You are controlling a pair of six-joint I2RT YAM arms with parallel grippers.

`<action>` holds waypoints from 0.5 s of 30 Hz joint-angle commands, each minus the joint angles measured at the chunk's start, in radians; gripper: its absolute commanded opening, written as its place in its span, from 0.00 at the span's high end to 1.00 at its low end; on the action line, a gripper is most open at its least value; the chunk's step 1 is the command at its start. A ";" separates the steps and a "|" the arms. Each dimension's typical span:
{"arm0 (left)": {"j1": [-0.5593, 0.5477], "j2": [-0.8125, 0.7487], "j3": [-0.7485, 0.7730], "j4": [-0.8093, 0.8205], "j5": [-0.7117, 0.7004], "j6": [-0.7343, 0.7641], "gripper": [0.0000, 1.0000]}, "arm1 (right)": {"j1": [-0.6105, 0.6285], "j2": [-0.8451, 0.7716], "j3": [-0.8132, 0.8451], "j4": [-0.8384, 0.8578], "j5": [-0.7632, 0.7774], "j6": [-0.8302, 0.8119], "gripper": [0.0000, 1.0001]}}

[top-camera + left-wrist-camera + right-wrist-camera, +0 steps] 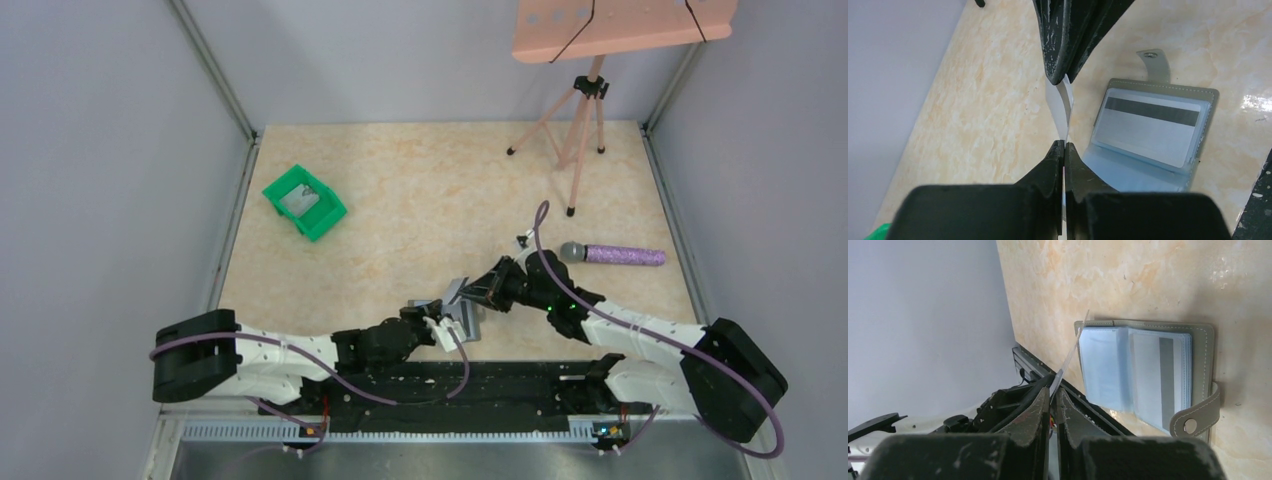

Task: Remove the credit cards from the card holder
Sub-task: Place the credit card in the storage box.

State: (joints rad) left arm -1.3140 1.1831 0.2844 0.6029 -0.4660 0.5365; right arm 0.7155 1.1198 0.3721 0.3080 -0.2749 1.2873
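The card holder lies open on the table by the front edge, and a card with a dark stripe shows in its clear sleeve. It also shows in the right wrist view as the card holder, snap tab to the right. A thin white credit card hangs edge-on above the holder's back edge. My left gripper is shut on its near end. My right gripper is shut on the other end of the credit card. From above, the left gripper and right gripper meet over the holder.
A green plastic bin stands at the back left with something grey inside. A purple-handled microphone lies to the right. A pink tripod stands at the back right. A black rail runs along the front edge, just in front of the holder.
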 commanded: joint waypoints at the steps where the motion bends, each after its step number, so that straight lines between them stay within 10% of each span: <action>1: -0.004 -0.043 0.036 0.044 -0.075 -0.101 1.00 | -0.021 -0.042 -0.014 0.034 -0.035 -0.038 0.88; 8: 0.026 -0.100 0.139 -0.186 -0.117 -0.391 1.00 | -0.034 -0.230 0.017 -0.116 0.038 -0.171 0.53; 15: 0.159 -0.157 0.242 -0.397 0.111 -0.663 1.00 | -0.034 -0.426 0.009 -0.229 0.150 -0.336 0.51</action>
State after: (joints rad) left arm -1.2144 1.0737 0.4614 0.3286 -0.4976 0.0723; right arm 0.6907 0.7746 0.3668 0.1444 -0.2047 1.0870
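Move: The storage box, with cards already in it, stands about 29 cm ahead of the left hand, 31 cm to its left and some 7 cm lower. The open card holder lies almost straight beneath that hand, roughly 1 cm back, 1 cm to the right and 9 cm down. From the right hand, the box is about 27 cm ahead, 36 cm left and 9 cm below. Upwards go both hands as the credit card passes over. The right fingers first open about halfway, letting go of the card, then the hand rises about 5 cm and backs off to the right, fingertips tilting up. The left keeps its pinch, lifts the card clear over the holder and slightly forward, rolling some 30 degrees about its fingers' line. ##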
